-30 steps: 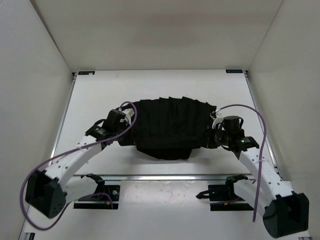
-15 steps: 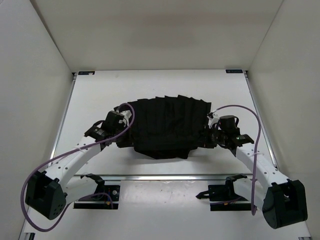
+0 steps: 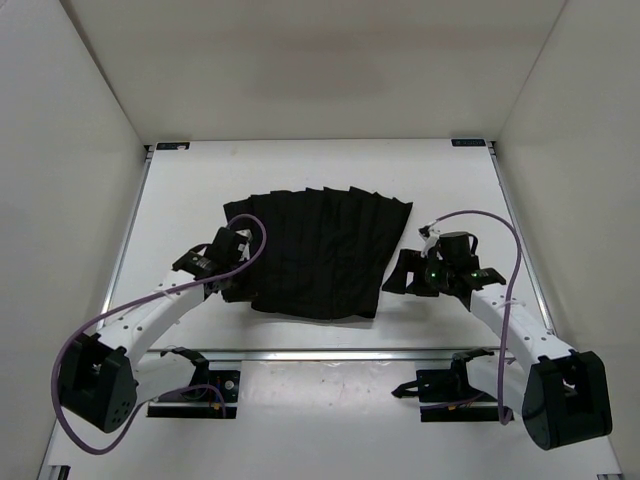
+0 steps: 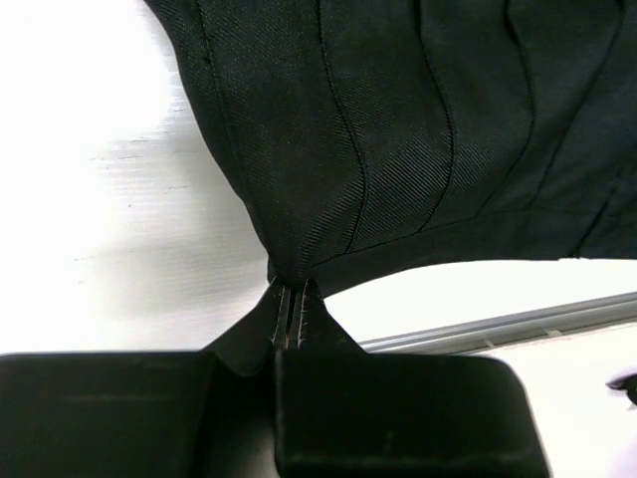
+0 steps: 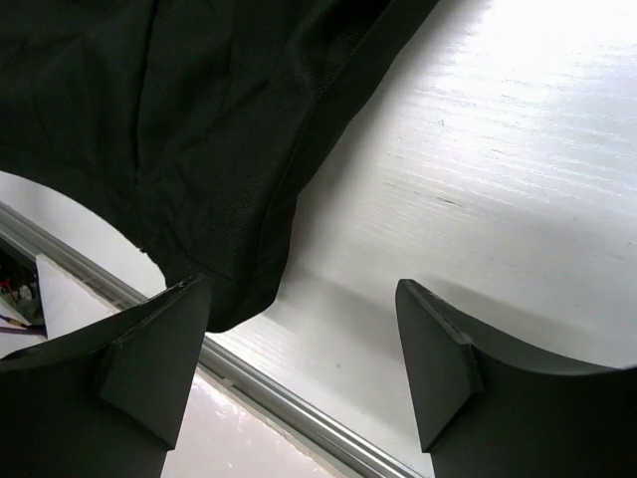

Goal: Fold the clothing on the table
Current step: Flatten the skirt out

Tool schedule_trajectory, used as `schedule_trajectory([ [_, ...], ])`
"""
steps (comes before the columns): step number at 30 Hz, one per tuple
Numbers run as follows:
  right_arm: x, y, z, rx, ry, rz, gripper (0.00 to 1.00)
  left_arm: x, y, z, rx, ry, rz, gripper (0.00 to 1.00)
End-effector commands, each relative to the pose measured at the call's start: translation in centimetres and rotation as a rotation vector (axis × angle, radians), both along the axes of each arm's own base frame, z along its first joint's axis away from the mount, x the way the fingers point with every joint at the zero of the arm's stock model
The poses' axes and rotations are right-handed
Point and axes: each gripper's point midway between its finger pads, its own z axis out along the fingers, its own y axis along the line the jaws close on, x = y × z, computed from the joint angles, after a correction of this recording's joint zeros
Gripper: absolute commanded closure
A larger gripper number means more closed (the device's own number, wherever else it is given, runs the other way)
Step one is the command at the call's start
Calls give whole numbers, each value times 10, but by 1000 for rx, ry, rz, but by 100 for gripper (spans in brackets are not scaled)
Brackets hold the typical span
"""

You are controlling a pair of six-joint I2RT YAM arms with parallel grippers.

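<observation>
The clothing [image 3: 322, 250], black and pleated, lies spread on the white table [image 3: 180, 190], with its pleats running from far to near. My left gripper [image 3: 243, 283] is at its near left corner. In the left wrist view that gripper [image 4: 289, 317] is shut on a pinched corner of the clothing [image 4: 398, 119]. My right gripper [image 3: 405, 280] stands open just right of the garment's near right corner. In the right wrist view its jaws [image 5: 299, 289] are wide apart over bare table, and the clothing [image 5: 179, 129] hangs beside the left finger [image 5: 159, 349], not between the pads.
A metal edge rail [image 3: 350, 352] runs along the table's near side, close under both grippers. White walls enclose the left, right and far sides. Purple cables loop from both arms.
My right gripper has opened and let go of the garment's right edge, which has dropped flat. The left gripper has drawn its corner a little left and nearer.
</observation>
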Motion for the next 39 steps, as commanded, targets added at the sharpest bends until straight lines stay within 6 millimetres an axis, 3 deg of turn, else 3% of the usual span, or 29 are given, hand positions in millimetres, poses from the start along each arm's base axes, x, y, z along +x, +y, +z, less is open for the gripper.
schedule_trajectory([
  [1, 0, 11, -4, 22, -6, 31, 29, 0, 7, -7, 31, 7, 21, 100],
  [4, -10, 28, -14, 30, 20, 67, 31, 1, 0, -10, 7, 16, 16, 100],
  [11, -22, 36, -28, 47, 75, 78, 44, 4, -23, -14, -30, 55, -36, 100],
  [17, -32, 44, -49, 3, 125, 93, 48, 0, -14, -21, -6, 81, -44, 100],
  [24, -25, 49, -62, -12, 161, 68, 58, 6, -11, -18, -5, 73, -41, 100],
  [27, -24, 47, -64, -13, 161, 57, 67, 4, -8, -21, -12, 84, -39, 100],
  [30, -28, 45, -66, -16, 184, 42, 100, 4, -5, -22, -21, 87, -29, 100],
  [31, -31, 42, -68, -27, 188, 28, 100, 6, -3, -22, -16, 77, -14, 100],
  [35, -16, 25, -46, -33, 132, -37, 100, 9, 7, -21, -19, 76, 35, 100],
  [39, 17, -5, -9, -3, 22, -115, 100, 33, -2, -5, -113, -8, 37, 100],
])
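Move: The right hand's open fingers are headed for the skirt's near right corner, about 5 cm to the left, 3 cm back and 6 cm below. The skirt's middle lies roughly 16 cm left and 11 cm ahead of that hand, its far right corner some 22 cm ahead and 5 cm right; the metal rail runs about 8 cm back from the near right corner. The left hand already holds the near left corner, with the near right one roughly 22 cm to its right, 1 cm back and 6 cm below. The right fingers shut on the skirt's near right corner and pinch it, after coming down about 6 cm while sliding left and back; the hand then starts up, right and a little forward with the cloth, by about 2 cm. The left hand keeps its pinch on the near left corner, lowers it some 3 cm, holds low, then begins to rise. ##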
